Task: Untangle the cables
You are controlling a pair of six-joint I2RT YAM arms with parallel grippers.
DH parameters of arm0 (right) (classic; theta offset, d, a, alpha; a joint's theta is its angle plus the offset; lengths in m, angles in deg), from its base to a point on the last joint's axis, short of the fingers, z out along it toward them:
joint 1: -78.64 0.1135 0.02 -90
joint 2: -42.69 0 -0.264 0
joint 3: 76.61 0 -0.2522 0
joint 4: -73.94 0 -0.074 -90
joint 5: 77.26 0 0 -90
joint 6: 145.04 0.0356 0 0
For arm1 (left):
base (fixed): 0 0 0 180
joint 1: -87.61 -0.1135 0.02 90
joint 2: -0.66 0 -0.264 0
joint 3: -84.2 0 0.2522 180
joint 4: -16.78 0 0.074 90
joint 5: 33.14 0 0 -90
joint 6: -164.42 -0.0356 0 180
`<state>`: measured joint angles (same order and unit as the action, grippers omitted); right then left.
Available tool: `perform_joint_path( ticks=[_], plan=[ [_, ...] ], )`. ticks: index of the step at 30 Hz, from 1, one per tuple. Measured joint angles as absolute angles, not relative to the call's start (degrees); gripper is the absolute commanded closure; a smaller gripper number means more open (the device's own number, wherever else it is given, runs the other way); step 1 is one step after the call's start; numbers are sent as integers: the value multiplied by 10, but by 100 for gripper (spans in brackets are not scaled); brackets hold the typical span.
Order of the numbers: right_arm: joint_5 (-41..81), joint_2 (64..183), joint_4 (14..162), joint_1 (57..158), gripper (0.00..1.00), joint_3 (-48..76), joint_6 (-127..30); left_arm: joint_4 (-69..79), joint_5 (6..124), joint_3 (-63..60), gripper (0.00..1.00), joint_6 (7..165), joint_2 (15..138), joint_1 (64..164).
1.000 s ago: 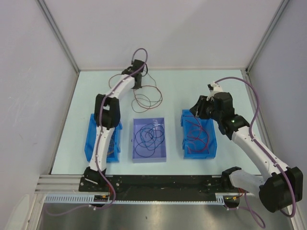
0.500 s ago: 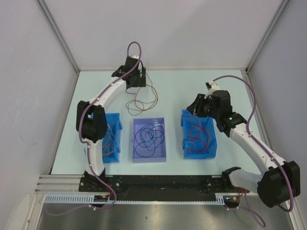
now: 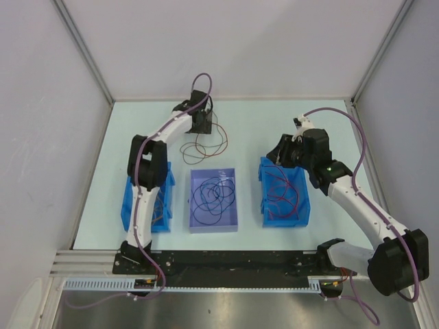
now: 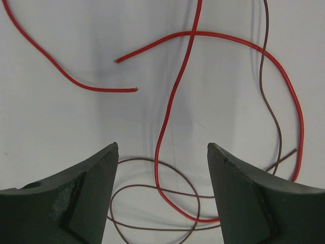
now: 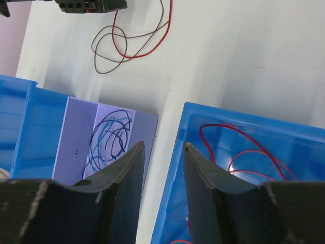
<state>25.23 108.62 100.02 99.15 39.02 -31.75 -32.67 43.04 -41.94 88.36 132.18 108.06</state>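
Note:
A red cable point(image 4: 175, 87) and a brown cable point(image 4: 262, 61) lie in loose crossing loops on the white table point(image 3: 274, 120); from above they form a small heap point(image 3: 204, 144). My left gripper point(image 3: 201, 122) hovers just over that heap, open point(image 4: 162, 146), with nothing pinched between its fingers. My right gripper point(image 3: 278, 156) stands open point(image 5: 164, 144) above the left rim of the right blue bin point(image 5: 244, 114), holding nothing. Red cables point(image 5: 244, 152) lie in that bin. Dark blue cables point(image 5: 109, 137) coil in the purple bin point(image 3: 230, 221).
A second blue bin point(image 3: 127, 202) with orange-tan cables point(image 3: 162, 205) sits at the left, partly under my left arm. The three bins stand in a row near the front. Grey walls close in the table on three sides.
My left gripper has gone from shut to open and shifted a little. The red and brown cables have settled into a smaller heap on the table. The right arm has hardly moved.

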Motion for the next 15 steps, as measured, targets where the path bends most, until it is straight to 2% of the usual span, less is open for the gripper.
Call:
perform_joint_path(
  ticks=[7,10,11,13,14,15],
  plan=[
    [250,1086,1004,991,59,390,-323,-327,440,-438,43,884,1360,1076],
    [250,1086,1006,991,59,390,-327,-329,442,-450,57,885,1374,1073],
    [248,1086,1006,991,59,390,-327,-330,444,-454,70,884,1378,1073],
    [246,1086,1007,991,59,390,-327,-332,447,-459,83,884,1383,1073],
    [246,1086,1007,991,59,390,-327,-333,450,-459,94,883,1384,1072],
    [246,1086,1007,991,59,390,-327,-334,451,-459,99,882,1384,1072]
  ],
)
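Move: The red cable's middle strand lies almost under the left hand, about 1 cm ahead and some 4 cm below its open fingers. The brown cable loops lie about 7 cm back and 1 cm to the right, and the right bend of the red loop about 9 cm to the right and 1 cm back. Two loose red ends are roughly 10 cm ahead and 3 cm left. From the right hand the strand is some 22 cm ahead, 30 cm left and 18 cm lower. Downward, slowing to a near stop, the left hand sinks about 3.5 cm onto the red cable's middle strand, edging barely 1 cm forward with its fingers still slanting ahead and down. The wide-open fingers close most of the way as it sinks, fastest at the end, bringing their tips together around the strand just beyond the brown loops. ##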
